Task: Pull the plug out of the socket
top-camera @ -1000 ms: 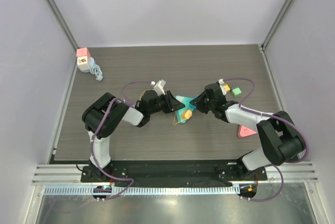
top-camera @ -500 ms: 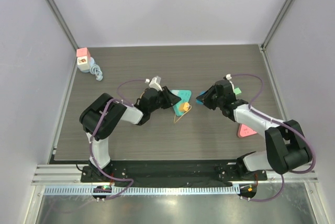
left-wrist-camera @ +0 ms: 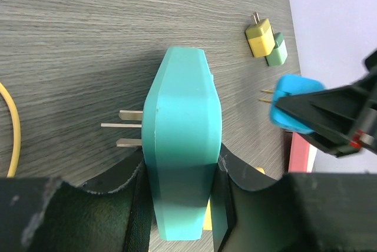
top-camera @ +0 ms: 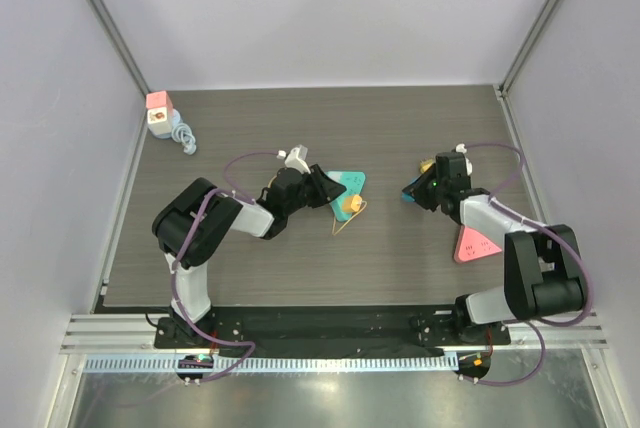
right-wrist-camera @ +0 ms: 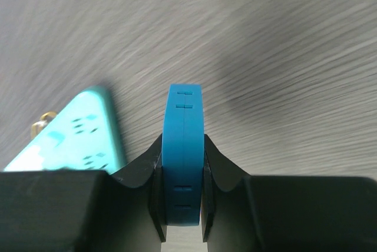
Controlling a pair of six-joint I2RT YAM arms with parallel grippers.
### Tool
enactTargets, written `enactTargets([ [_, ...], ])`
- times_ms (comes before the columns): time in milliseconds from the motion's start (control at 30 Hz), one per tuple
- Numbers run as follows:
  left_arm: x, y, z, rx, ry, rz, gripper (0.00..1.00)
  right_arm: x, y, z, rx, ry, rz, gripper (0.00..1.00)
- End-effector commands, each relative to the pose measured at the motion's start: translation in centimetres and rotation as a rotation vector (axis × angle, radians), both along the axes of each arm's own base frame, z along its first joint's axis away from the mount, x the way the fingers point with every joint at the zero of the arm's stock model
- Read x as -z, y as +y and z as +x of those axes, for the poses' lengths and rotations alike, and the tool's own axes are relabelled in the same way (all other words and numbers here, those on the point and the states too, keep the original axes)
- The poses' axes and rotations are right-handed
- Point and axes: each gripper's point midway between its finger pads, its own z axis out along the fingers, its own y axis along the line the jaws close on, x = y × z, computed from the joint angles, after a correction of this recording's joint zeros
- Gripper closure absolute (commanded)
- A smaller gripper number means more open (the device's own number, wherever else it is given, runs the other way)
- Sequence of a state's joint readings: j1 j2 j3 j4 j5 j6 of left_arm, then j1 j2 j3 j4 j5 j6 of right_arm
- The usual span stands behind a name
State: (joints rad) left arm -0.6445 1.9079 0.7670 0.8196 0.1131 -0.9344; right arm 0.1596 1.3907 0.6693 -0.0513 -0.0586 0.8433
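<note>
The teal triangular socket (top-camera: 350, 182) is clamped between the fingers of my left gripper (top-camera: 326, 189), just right of the table's middle. In the left wrist view the socket (left-wrist-camera: 182, 122) stands edge-on in the left gripper (left-wrist-camera: 179, 172), its metal prongs pointing left. The blue plug (top-camera: 410, 194) is apart from the socket, with my right gripper (top-camera: 418, 190) shut on it. Its bare pins show in the left wrist view, on the blue plug (left-wrist-camera: 294, 109). In the right wrist view the plug (right-wrist-camera: 185, 146) sits in the right gripper (right-wrist-camera: 184, 166), and the socket (right-wrist-camera: 76, 131) lies to its left.
A yellow plug (top-camera: 353, 209) with a thin yellow cord is plugged into the socket. A pink block (top-camera: 473, 243) lies by the right arm. A small yellow plug (left-wrist-camera: 260, 35) and a green one (left-wrist-camera: 275, 52) lie together. A pink-topped adapter (top-camera: 158, 113) with a blue cable sits at the far left corner.
My right gripper has drawn the blue plug to the right, away from the teal socket. The left gripper shifted the socket slightly back and left, then stayed still.
</note>
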Motion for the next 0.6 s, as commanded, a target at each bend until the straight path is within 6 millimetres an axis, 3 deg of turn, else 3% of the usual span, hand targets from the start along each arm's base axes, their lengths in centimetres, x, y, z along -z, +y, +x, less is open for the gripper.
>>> enactTargets([
  [0,3.1,1.4,-0.6,-0.002,0.054,0.1,1.0,-0.5,-0.2,2.1,-0.044,-0.041,-0.019,0.88],
  [200,3.1,1.3,-0.5,-0.001,0.058,0.095,1.0,0.0,-0.1,3.1,-0.04,-0.055,-0.016,0.79],
  [267,3.1,1.3,-0.5,0.002,0.06,0.093,1.0,0.3,-0.4,3.3,-0.033,-0.051,-0.029,0.64],
  [400,3.2,1.3,-0.5,0.004,0.063,0.086,1.0,0.8,-0.7,3.7,-0.03,-0.039,-0.034,0.57],
  [567,3.2,1.3,-0.5,0.005,0.065,0.084,1.0,1.2,-1.1,3.9,-0.027,-0.026,-0.033,0.39],
])
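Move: The blue plug is already out of the turquoise socket and in the right fingers, and the bare table it goes to lies straight below them, some 4 cm down. The turquoise socket is about 15 cm to that hand's left, 1 cm back; the yellow plug about 6 cm ahead and 5 cm right, the green plug roughly 5 cm ahead and 9 cm right, both on the table. From the left hand, that bare spot is some 15 cm right and 1 cm back. The blue plug, still pinched in the right fingers, is lowered quickly about 3 cm towards the table, drifting slightly right. Then the fingers open to roughly twice their gap and let go of it, while the hand, staying low, eases about 2 cm forward, towards the yellow plug. ##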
